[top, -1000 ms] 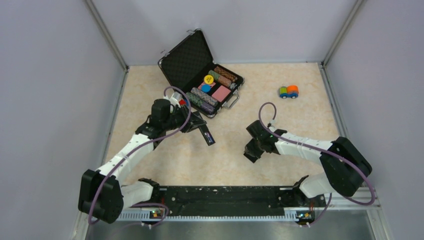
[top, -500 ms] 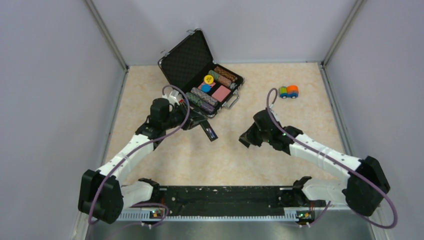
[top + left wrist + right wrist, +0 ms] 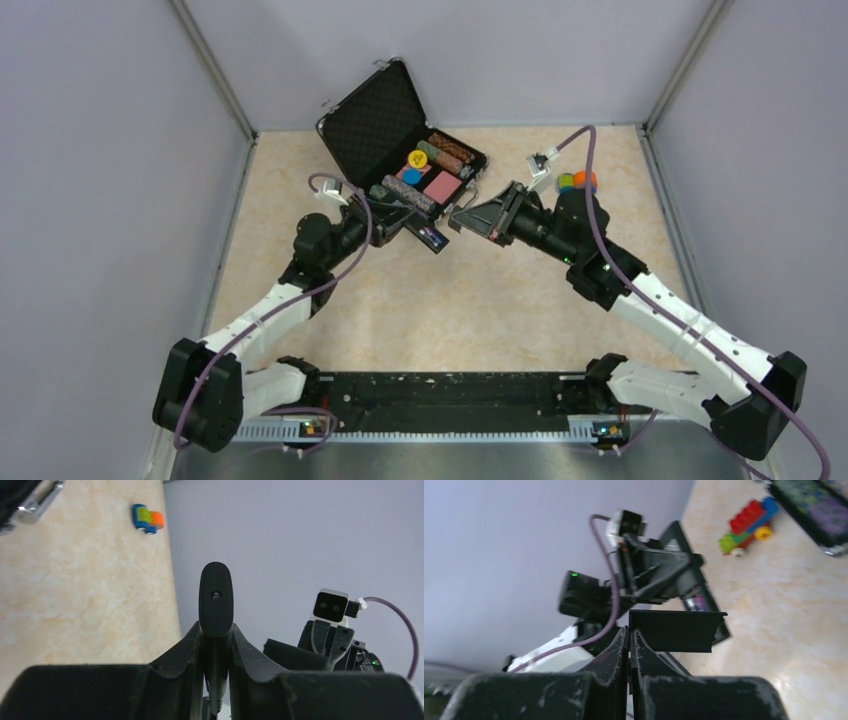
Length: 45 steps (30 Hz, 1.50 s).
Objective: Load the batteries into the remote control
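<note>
My left gripper (image 3: 410, 228) is shut on the black remote control (image 3: 428, 237) and holds it in the air in front of the poker chip case. In the left wrist view the remote (image 3: 216, 597) stands end-on between my fingers (image 3: 245, 650). A purple battery (image 3: 437, 241) shows in its open back, and also in the right wrist view (image 3: 697, 602). The dark battery cannot be made out. My right gripper (image 3: 497, 220) is shut on the flat black cover piece (image 3: 674, 630), held just right of the remote, facing it.
An open black case (image 3: 372, 120) of poker chips stands at the back, just behind both grippers. A small coloured toy car (image 3: 577, 181) sits at the back right, behind the right arm. Grey walls close in the table.
The right arm has swung up and far back-left with the cover, close to the remote. The left arm has lifted the remote and moved it a little back and right, towards the case.
</note>
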Each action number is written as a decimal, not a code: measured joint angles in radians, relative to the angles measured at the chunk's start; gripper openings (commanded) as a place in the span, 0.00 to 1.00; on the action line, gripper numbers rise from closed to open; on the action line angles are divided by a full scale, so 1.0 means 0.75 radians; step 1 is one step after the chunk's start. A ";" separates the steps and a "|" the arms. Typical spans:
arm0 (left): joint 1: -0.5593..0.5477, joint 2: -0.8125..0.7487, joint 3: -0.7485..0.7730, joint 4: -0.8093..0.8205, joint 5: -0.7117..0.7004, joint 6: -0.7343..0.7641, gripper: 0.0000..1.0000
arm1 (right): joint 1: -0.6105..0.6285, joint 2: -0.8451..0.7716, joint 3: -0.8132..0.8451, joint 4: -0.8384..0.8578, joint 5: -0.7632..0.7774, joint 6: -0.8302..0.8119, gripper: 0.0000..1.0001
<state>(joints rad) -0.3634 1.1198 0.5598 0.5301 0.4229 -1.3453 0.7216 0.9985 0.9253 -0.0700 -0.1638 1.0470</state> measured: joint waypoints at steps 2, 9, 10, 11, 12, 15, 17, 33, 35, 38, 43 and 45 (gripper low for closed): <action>-0.035 0.004 -0.014 0.113 -0.045 -0.065 0.00 | 0.000 0.018 0.028 0.123 -0.092 0.007 0.00; -0.131 0.009 -0.016 0.369 -0.168 -0.185 0.00 | 0.000 0.088 0.099 0.400 -0.255 0.125 0.00; -0.137 0.009 -0.016 0.391 -0.183 -0.200 0.00 | 0.000 0.093 0.100 0.426 -0.269 0.148 0.00; -0.139 0.009 -0.016 0.404 -0.196 -0.211 0.00 | 0.000 0.097 0.100 0.448 -0.278 0.174 0.00; -0.143 0.009 -0.016 0.419 -0.210 -0.226 0.00 | 0.000 0.099 0.100 0.466 -0.285 0.197 0.00; -0.149 -0.005 -0.016 0.433 -0.245 -0.261 0.00 | 0.005 0.102 0.098 0.519 -0.292 0.260 0.00; -0.154 -0.025 -0.016 0.428 -0.261 -0.275 0.00 | 0.011 0.102 0.095 0.546 -0.287 0.287 0.00; -0.173 -0.121 -0.016 0.337 -0.306 -0.354 0.00 | 0.092 0.226 0.092 0.656 -0.176 0.381 0.00; -0.173 -0.121 -0.016 0.335 -0.308 -0.363 0.00 | 0.099 0.234 0.092 0.656 -0.164 0.388 0.00; -0.173 -0.121 -0.016 0.323 -0.313 -0.369 0.00 | 0.108 0.235 0.092 0.659 -0.146 0.391 0.00; -0.173 -0.121 -0.016 0.311 -0.318 -0.373 0.00 | 0.118 0.236 0.075 0.666 -0.120 0.393 0.00; -0.174 -0.121 -0.016 0.308 -0.321 -0.374 0.00 | 0.119 0.238 0.061 0.662 -0.111 0.399 0.00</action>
<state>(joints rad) -0.4938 1.0294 0.5476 0.7609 0.1818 -1.6257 0.8108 1.1767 0.9710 0.4267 -0.2474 1.3460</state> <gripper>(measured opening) 0.241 0.005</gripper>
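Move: The right hand holds the battery cover. The remote's open battery compartment, batteries in it, lies about 5 cm to that hand's left, 3 cm ahead and some 10 cm below. On the table, roughly 30 cm below that hand, the briefcase tray is 35 cm ahead and 11 cm left, and the toy truck about 24 cm ahead and 27 cm left. From the left hand, gripping the remote, the compartment is some 6 cm right, 4 cm back and 3 cm below. Keeping its pinch on the battery cover, the right hand brings it close to the remote's open compartment, rising about 11 cm, then going left some 6 cm overall while sinking back 3 cm; its fingers tip up about 25 degrees and swing slightly counter-clockwise. The left hand keeps its grip, lifts the remote some 9 cm and tips its fingers up about 20 degrees. ##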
